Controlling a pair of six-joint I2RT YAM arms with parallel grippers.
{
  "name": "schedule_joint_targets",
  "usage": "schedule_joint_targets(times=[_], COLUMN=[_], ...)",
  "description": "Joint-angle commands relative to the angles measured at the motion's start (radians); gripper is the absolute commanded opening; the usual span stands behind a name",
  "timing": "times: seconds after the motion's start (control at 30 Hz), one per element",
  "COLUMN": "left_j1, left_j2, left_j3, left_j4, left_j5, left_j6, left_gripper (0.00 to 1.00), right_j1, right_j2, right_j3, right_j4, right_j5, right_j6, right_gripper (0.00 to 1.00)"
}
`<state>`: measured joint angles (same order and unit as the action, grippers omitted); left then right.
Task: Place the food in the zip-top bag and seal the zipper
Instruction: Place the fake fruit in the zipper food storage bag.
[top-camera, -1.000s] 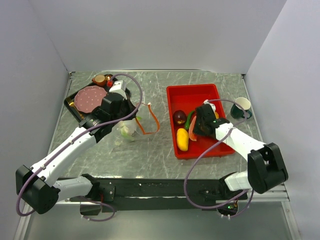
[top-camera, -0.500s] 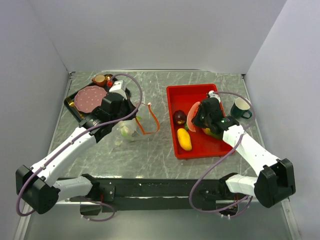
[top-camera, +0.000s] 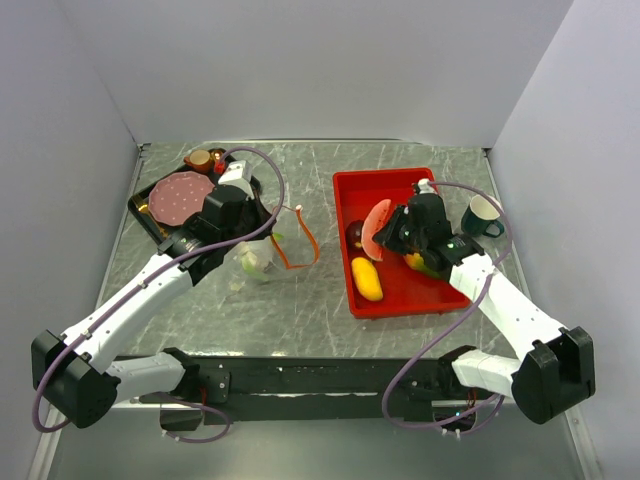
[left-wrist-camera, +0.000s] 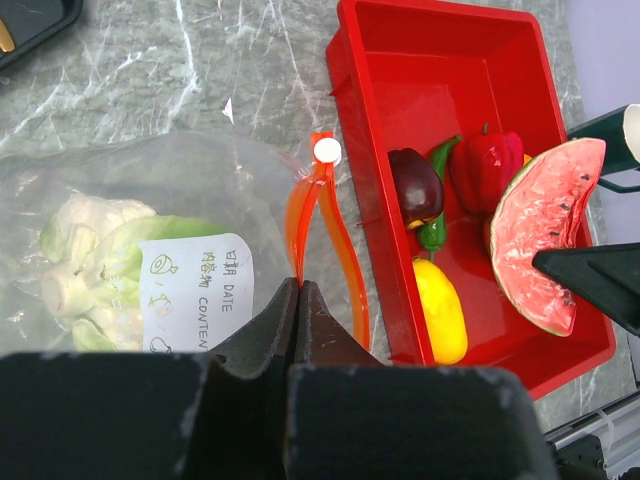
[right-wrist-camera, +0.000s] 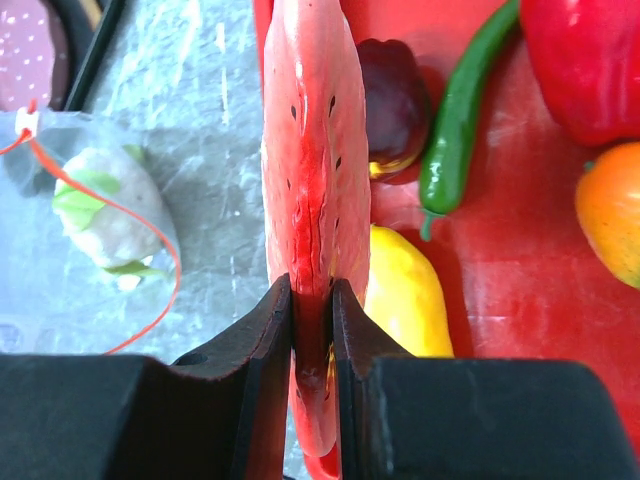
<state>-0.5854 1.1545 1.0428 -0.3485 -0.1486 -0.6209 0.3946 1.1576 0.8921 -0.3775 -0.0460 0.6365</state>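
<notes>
My left gripper (left-wrist-camera: 297, 285) is shut on the orange-red zipper (left-wrist-camera: 330, 215) of the clear zip-top bag (top-camera: 262, 252), holding its mouth open beside the red tray (top-camera: 440, 295). A white-green leafy vegetable (left-wrist-camera: 85, 255) lies inside the bag. My right gripper (right-wrist-camera: 311, 288) is shut on the watermelon slice (right-wrist-camera: 305, 150), lifted above the tray's left side (top-camera: 378, 226). In the tray lie a yellow oval fruit (top-camera: 366, 278), a dark purple piece (right-wrist-camera: 392, 90), a green chili (right-wrist-camera: 458, 110), a red pepper (right-wrist-camera: 580, 60) and an orange (right-wrist-camera: 610, 210).
A black tray with a pink plate (top-camera: 182, 196) and small items stands at the back left. A dark green cup (top-camera: 482, 215) stands right of the red tray. Grey walls close in the table on three sides.
My right gripper has risen out of the red tray with the watermelon slice and shifted left and back. The left gripper and the bag have not moved.
</notes>
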Motion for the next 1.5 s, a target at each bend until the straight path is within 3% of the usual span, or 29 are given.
schedule_joint_targets(times=[0.0,0.37,0.5,0.8,0.97,1.47], left_j1=[0.004,0.004,0.004,0.004,0.004,0.004], left_j2=[-0.029,-0.026,-0.026,-0.018,-0.016,-0.006], left_j3=[0.019,0.022,0.017,0.022,0.017,0.022], left_j4=[0.04,0.042,0.045,0.051,0.052,0.055], left_j5=[-0.008,-0.003,0.001,0.009,0.01,0.003], left_j6=[0.007,0.007,0.001,0.0,-0.007,-0.007], left_gripper=[0.01,0.01,0.01,0.01,0.01,0.01], right_j1=[0.0,0.0,0.004,0.096,0.168,0.224], right_j2=[-0.033,-0.032,-0.026,0.008,0.057,0.152], right_j3=[0.044,0.06,0.065,0.094,0.166,0.214], right_j4=[0.052,0.069,0.097,0.189,0.146,0.184], right_j5=[-0.049,-0.094,-0.182,-0.278,-0.245,-0.337], right_j6=[0.019,0.031,0.031,0.029,-0.023,-0.044], right_gripper=[0.05,0.05,0.05,0.06,0.06,0.06])
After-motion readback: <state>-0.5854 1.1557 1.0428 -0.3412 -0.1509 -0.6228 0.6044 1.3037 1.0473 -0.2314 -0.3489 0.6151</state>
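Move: Some 20 cm to the left of the right hand, roughly level with it fore and aft and a little lower, is the middle of the bag's open mouth, where the held watermelon slice is to go. Near its way, about 11 cm down in the red bin, are the yellow fruit, 2 cm left and 5 cm back of the hand, and the eggplant, 5 cm left and 5 cm ahead. From the left hand the mouth's middle is about 5 cm right, 2 cm ahead and 7 cm down. Carrying the pinched watermelon slice left out over the bin's side towards the bag's mouth, the right hand starts slowly, then quickens, going about 13 cm left with a 5 cm net rise, drawing back slightly and dipping a little at the end. The wrist turns some 25 degrees counter-clockwise and rolls its left side up; the fingers keep their hold. The left hand stays still, holding the bag's rim. ##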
